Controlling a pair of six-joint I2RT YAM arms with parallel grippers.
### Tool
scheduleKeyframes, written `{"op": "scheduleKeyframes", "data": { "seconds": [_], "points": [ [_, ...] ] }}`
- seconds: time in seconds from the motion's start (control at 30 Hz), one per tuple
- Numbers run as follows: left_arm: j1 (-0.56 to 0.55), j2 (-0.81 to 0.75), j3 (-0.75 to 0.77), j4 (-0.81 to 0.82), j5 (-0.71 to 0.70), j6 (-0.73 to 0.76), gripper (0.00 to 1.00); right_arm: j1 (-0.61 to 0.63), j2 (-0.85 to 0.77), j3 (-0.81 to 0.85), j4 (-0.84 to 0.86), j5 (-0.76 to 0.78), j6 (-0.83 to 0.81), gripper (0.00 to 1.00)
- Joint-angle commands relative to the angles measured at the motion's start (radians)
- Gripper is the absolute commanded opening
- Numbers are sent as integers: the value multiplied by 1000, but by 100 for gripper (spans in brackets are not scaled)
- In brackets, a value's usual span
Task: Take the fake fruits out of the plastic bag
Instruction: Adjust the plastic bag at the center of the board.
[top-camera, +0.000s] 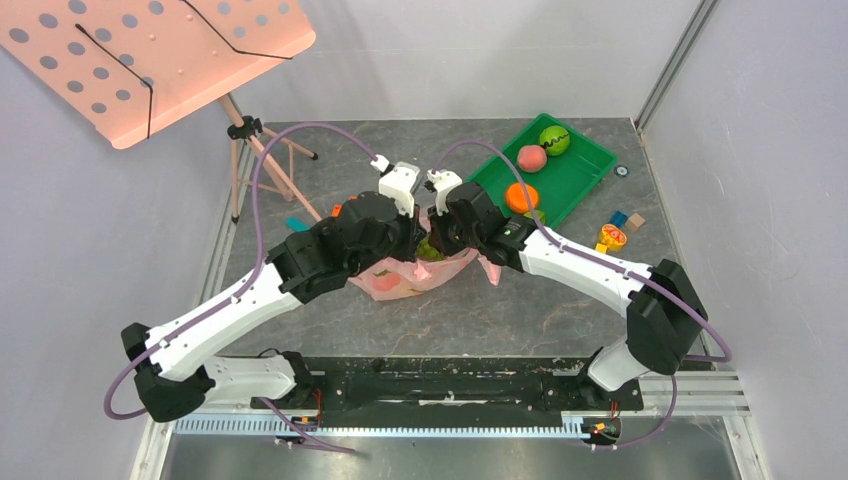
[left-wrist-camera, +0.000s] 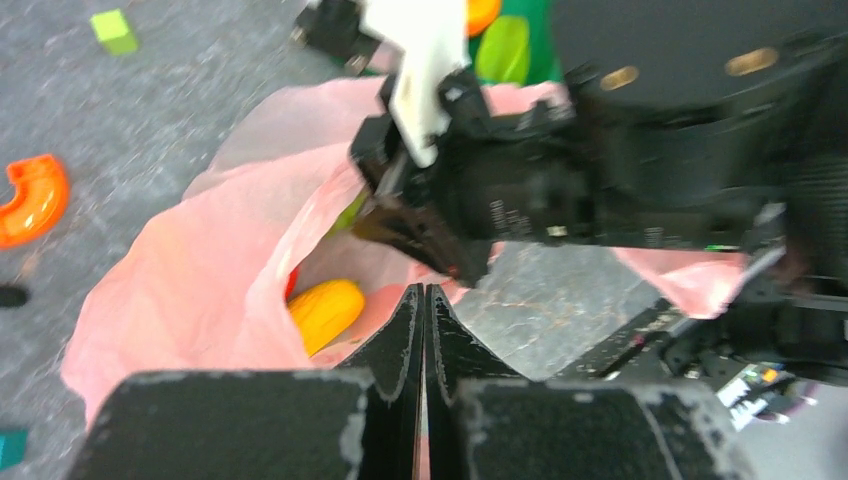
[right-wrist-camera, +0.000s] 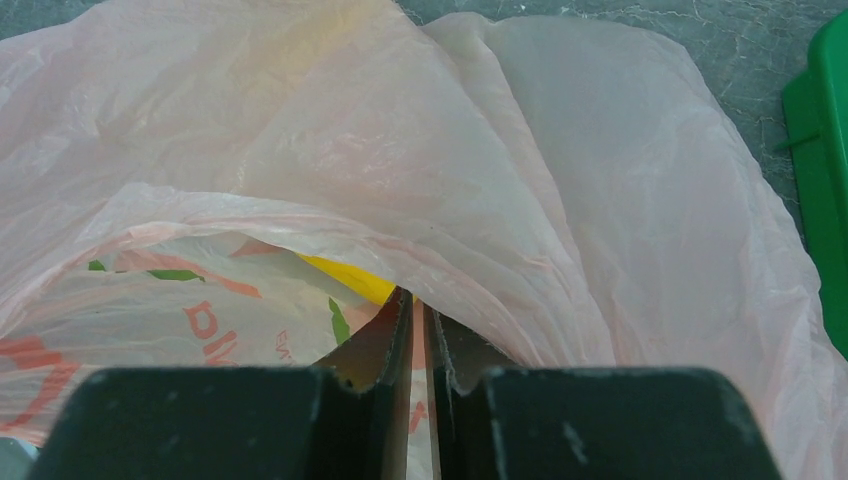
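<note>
The pink plastic bag (top-camera: 410, 278) lies crumpled at the middle of the table, with both wrists meeting over its mouth. In the left wrist view the bag (left-wrist-camera: 200, 260) gapes open. Inside it are a yellow fruit (left-wrist-camera: 325, 312), a sliver of red one (left-wrist-camera: 291, 283) and a bit of green one (left-wrist-camera: 346, 214). My left gripper (left-wrist-camera: 425, 295) is shut well above the bag, with nothing between its fingers. My right gripper (right-wrist-camera: 420, 302) is shut on a fold of the bag (right-wrist-camera: 560, 190), printed film showing in the narrow gap. A yellow fruit (right-wrist-camera: 350, 276) peeks from under that fold.
A green tray (top-camera: 582, 168) at the back right holds a green ball (top-camera: 554, 139), a pink peach (top-camera: 532, 158) and an orange fruit (top-camera: 521, 197). Small toys (top-camera: 612, 237) lie beside it. A pink music stand (top-camera: 150, 60) on a tripod (top-camera: 250, 150) stands back left.
</note>
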Motion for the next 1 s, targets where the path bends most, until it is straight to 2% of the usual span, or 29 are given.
{"op": "scheduleKeyframes", "data": {
  "seconds": [0.0,0.7,0.97],
  "points": [
    [-4,-10,-64,-29,-104,-54,2,-5,-3,-9,26,5,9,10],
    [-4,177,-115,81,-132,-27,2,-5,-28,-48,43,31,28,10],
    [-4,181,-226,75,-234,-45,2,-4,-33,-67,53,54,46,10]
  ]
}}
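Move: The plastic bag's middle lies about 8 cm ahead of the shut left fingers, roughly level sideways and some 22 cm below. A yellow fruit inside it is about 6 cm ahead, 3 cm left and 23 cm down; the green tray sits about 33 cm ahead and 28 cm right, the orange arch about 26 cm ahead and 18 cm left, both nearly 30 cm down. From the right hand the bag's middle is about 9 cm left, 2 cm ahead and 9 cm below. The left hand, fingers kept shut, comes down some 12 cm towards the bag's open mouth, edging about 2 cm forward on the way, and tips its fingers roughly 15 degrees more steeply down, so they arrive over the mouth just short of the yellow fruit, beside the right gripper. The right hand keeps its nearly shut fingers on the bag's rim and sinks about 2 cm, easing a little to its right; whether the left fingertips touch the plastic can't be seen. ##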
